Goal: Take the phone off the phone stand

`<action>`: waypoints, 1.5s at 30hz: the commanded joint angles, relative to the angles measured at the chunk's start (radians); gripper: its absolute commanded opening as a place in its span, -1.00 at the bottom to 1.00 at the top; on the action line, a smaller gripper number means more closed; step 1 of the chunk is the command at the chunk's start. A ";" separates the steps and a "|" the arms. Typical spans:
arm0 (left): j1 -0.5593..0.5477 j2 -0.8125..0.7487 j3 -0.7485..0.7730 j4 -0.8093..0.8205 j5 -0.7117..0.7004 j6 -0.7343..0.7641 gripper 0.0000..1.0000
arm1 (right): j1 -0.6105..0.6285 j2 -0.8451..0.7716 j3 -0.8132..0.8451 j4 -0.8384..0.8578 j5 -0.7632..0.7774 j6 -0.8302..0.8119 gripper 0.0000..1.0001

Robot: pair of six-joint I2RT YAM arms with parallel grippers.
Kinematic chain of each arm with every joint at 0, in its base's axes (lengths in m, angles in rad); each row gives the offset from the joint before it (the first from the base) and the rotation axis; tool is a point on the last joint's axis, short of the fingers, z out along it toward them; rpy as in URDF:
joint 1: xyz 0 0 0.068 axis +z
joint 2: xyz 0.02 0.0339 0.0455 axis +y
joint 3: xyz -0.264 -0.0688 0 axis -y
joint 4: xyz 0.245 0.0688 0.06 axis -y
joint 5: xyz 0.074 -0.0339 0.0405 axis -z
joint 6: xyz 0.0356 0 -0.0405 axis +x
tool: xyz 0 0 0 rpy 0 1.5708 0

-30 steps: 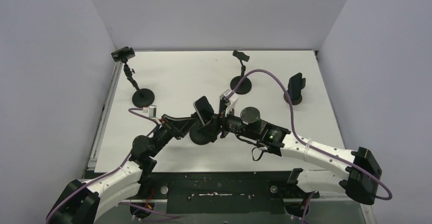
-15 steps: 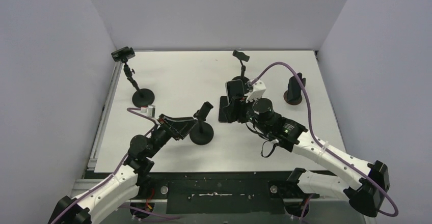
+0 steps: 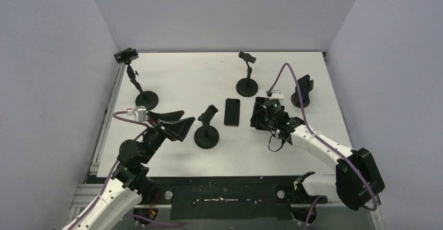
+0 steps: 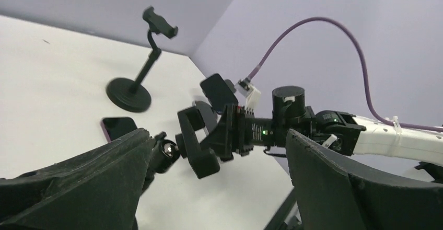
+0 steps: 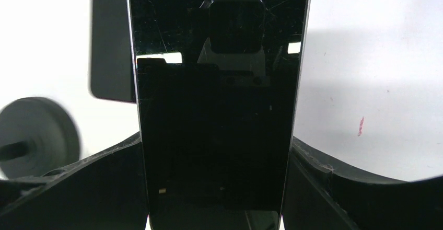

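Note:
The black phone (image 5: 214,110) is off the stand, upright between my right gripper's (image 5: 215,188) fingers, which press on both its long edges. From above, this gripper (image 3: 259,117) holds the phone (image 3: 258,112) low over the table, right of the stand. The black phone stand (image 3: 207,135) has a round base and an empty clamp (image 3: 210,112); that clamp (image 4: 201,146) shows ahead of my left gripper (image 4: 219,162). The left gripper (image 3: 185,127) is open, just left of the stand, touching nothing. Whether the held phone touches the table is hidden.
A second dark phone (image 3: 232,112) lies flat between the stand and my right gripper, and shows again (image 4: 117,127). Empty stands rise at the back left (image 3: 141,91) and back middle (image 3: 247,81). A stand holding a dark phone (image 3: 302,89) is at the right.
My right gripper lifted the phone out of the stand's clamp, carried it right and lowered it towards the table. My left gripper drew back from the stand, to the left.

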 commanded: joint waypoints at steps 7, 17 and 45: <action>0.004 -0.079 0.095 -0.199 -0.149 0.263 0.95 | -0.040 0.294 0.104 0.131 -0.073 -0.018 -1.00; 0.002 -0.094 0.095 -0.215 -0.149 0.283 0.95 | -0.060 0.480 0.231 0.075 -0.070 -0.035 -0.77; 0.002 -0.054 0.165 -0.253 -0.172 0.154 0.95 | 0.085 0.214 0.096 0.026 0.076 -0.085 -0.85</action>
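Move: The right hand already holds the phone and takes it to a bare table spot about 5 cm ahead, 2 cm left and some 8 cm below. The lying phone is about 9 cm ahead and 12 cm left of this hand; the far empty stand is about 24 cm ahead and 4 cm left, the near empty stand roughly 4 cm back and 25 cm left. From the empty left hand, the spot lies some 12 cm ahead, 32 cm right and 27 cm below. Still pinching the phone by its long edges, the right hand lowers it about 7 cm, tipping down some 10 degrees, and seems to bring it onto the table. It then travels level and forward about 6 cm alongside the lying phone, and finally draws back about 3 cm, grip kept. The left hand, fingers open, shifts 3 cm left, away from the near empty stand, turning slightly counter-clockwise. ##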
